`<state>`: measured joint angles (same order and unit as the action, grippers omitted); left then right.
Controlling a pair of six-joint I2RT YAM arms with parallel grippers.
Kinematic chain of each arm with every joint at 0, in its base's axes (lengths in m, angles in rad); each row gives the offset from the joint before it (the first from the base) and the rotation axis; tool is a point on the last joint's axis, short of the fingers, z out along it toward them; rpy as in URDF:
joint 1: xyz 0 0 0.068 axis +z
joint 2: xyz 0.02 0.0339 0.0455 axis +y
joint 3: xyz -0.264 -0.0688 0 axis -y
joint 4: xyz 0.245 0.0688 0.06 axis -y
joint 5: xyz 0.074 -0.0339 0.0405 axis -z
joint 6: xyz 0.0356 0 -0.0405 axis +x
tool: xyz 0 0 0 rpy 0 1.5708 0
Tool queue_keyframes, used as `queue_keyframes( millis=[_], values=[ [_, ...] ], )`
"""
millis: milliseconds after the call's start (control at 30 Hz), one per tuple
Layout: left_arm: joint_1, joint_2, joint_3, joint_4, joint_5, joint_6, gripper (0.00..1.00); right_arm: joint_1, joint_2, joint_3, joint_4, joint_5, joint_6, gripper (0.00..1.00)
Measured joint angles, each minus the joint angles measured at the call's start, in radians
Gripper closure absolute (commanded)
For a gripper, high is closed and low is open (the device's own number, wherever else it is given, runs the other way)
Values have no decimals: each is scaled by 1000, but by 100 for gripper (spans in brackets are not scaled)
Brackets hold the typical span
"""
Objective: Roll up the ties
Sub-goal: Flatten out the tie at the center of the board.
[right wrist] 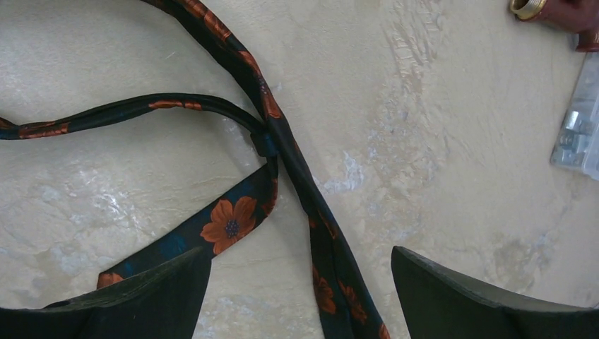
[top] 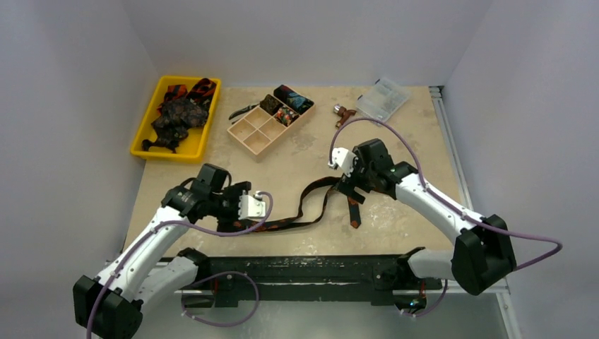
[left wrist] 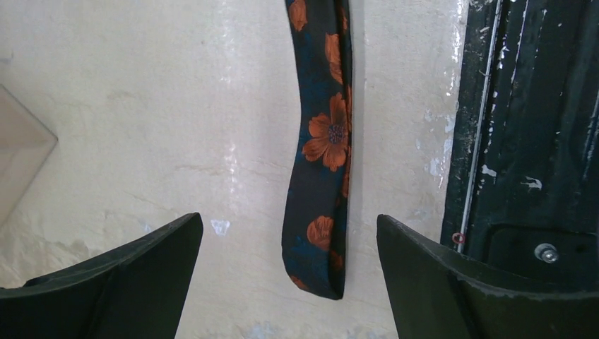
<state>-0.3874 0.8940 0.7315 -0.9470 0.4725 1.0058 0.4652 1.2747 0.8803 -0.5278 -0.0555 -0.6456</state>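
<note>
A dark tie printed with orange flowers lies loosely looped on the table between my two arms. My left gripper hovers open over the fold in its middle, which lies flat between the fingers without touching them. My right gripper is open above the spot where the tie crosses itself. One strand runs between its fingers and a flowered part lies beside the left finger. More ties are heaped in a yellow bin, and rolled ties sit in a tan divided tray.
A clear plastic box and a small brown and brass piece lie at the back right. Pliers lie left of the tray. A black rail runs along the near edge, close to the tie's fold. Purple cables arc above the arms.
</note>
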Motion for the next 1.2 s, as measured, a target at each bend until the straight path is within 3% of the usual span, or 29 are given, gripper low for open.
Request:
queue_keyframes(
  millis=[200,367,567,633,767,900,933,1033,1200],
  values=[
    [-212,41,-93,153,-105,-18,7,38,6,-74,110,34,-60,2],
    [-312,147,-103,253,-192,-41,8,68,71,-92,185,58,-71,2],
    [-432,205,-164,357,-279,-36,22,80,148,-151,270,116,-74,4],
    [-443,225,-177,365,-298,-33,32,79,171,-157,279,123,-72,13],
    [-451,304,-171,406,-350,-27,52,80,195,-156,320,142,-71,45],
    [-453,385,-138,472,-431,-47,88,79,246,-137,331,143,-61,94],
    [-450,401,-131,476,-445,-52,98,79,261,-128,320,142,-57,100],
    [-398,398,-95,413,-418,-72,100,79,274,-97,254,120,-77,100],
    [-189,337,92,142,-224,-21,100,71,232,-61,-5,30,-189,100]
  ],
)
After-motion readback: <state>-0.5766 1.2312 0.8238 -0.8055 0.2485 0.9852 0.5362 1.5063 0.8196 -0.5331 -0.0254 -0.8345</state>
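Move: The tie's left stretch, the part to pinch, lies about 2 cm ahead of the left hand, 4 cm to its right and 10 cm below; the wooden box sits some 34 cm ahead and 8 cm right. For the right hand, the tie's crossing is about 2 cm ahead, 1 cm left and 9 cm down, with the tie's tail some 6 cm back and 2 cm right, and the hose fitting about 24 cm ahead, 1 cm left. The tie gets pinched near both ends: the left hand sinks about 9 cm, drifting right then forward and tipping steeper, shuts on the left stretch and lifts some 5 cm. The right hand, open, drops about 8 cm onto the crossing, closes there, then drags its grip some 4 cm back, staying low. ##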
